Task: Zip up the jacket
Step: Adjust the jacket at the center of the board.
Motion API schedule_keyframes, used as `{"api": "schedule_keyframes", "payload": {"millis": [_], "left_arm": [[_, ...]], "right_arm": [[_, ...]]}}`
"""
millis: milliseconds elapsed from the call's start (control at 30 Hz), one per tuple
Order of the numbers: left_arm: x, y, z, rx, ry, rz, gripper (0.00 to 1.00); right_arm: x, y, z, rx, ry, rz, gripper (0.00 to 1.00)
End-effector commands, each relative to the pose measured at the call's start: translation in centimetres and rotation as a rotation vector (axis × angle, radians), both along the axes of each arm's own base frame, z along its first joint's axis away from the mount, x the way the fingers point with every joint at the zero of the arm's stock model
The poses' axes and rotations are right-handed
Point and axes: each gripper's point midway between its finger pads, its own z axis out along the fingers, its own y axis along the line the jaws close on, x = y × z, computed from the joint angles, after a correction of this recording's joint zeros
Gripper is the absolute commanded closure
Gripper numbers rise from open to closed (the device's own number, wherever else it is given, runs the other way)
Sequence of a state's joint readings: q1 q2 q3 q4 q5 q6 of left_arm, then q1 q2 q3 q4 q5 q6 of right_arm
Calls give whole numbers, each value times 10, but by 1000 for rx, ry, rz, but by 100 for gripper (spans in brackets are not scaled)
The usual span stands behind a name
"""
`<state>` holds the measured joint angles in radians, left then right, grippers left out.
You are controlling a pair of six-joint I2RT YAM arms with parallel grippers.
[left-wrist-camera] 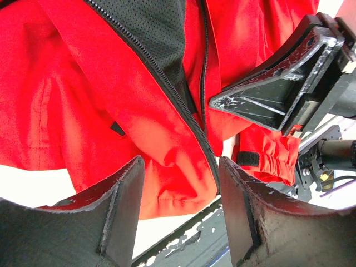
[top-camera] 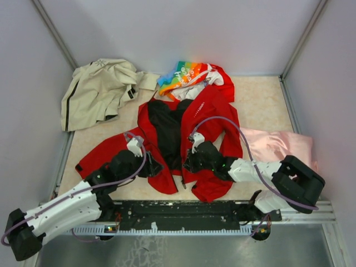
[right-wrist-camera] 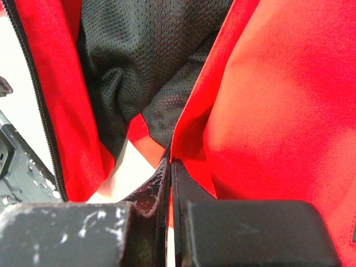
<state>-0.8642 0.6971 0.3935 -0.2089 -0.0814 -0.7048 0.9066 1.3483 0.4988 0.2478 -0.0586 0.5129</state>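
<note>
The red jacket [top-camera: 208,119] lies open on the table, its black lining [top-camera: 167,130] showing down the middle. My left gripper [top-camera: 151,167] is open over the bottom corner of the jacket's left front panel. In the left wrist view, the hem [left-wrist-camera: 167,194] and the dark zipper line [left-wrist-camera: 167,83] lie between and beyond the spread fingers [left-wrist-camera: 125,194], which hold nothing. My right gripper [right-wrist-camera: 171,164] is shut on the zipper edge of the right front panel [right-wrist-camera: 278,111], with a sliver of red fabric between its jaws. Its fingers [left-wrist-camera: 267,94] also appear in the left wrist view.
A beige jacket [top-camera: 100,92] lies at the back left. A rainbow-printed garment [top-camera: 186,75] sits at the red jacket's collar. A pink cloth [top-camera: 278,146] is on the right. The black mounting rail [top-camera: 183,211] runs along the near edge, and walls close in the sides.
</note>
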Motion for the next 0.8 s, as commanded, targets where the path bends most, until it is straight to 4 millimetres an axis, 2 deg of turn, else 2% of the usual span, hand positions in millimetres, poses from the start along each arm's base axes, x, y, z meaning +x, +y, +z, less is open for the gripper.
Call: {"api": "schedule_keyframes", "payload": {"millis": [0,233,467,667,767], "left_arm": [[-4,-2,6,-29,3,-12,39],[-7,-21,22,-86,-3,-92,39],[-8,-36,33,-136,-1,-136,39],[-9,-47,46,-187,-7,-170,43],[-7,-52,48,-195,-10,-179,45]], "right_arm": [[4,11,20,74,-49,6,100],[-1,17,40,150,-67,41,100],[-10,19,70,246,-114,83,100],[-21,21,78,293,-118,135,100],[-21,21,75,299,-111,131,100]]}}
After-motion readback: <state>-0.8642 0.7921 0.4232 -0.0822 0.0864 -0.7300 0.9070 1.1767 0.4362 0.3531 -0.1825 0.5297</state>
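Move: To the left hand's right, about 9 cm away and 4 cm back, some 7 cm lower, lies the bottom zip end of the jacket's right front panel; the left panel's bottom corner is about 6 cm right and 6 cm back. The right hand, already shut on the right panel's edge, has that zip end 6 cm back, straight below in line, 2 cm lower, and the left panel's zip edge about 6 cm to its left, level ahead. Lifting the right panel's pinched edge about 5 cm, the right hand draws slightly back and a little left, its left side tipping up some 10 degrees, fingers kept shut. Meanwhile the left hand, still open and empty, travels about 3.5 cm right over the left panel towards the right panel's zip end, drifting a little back, turning slightly clockwise and rising late. ##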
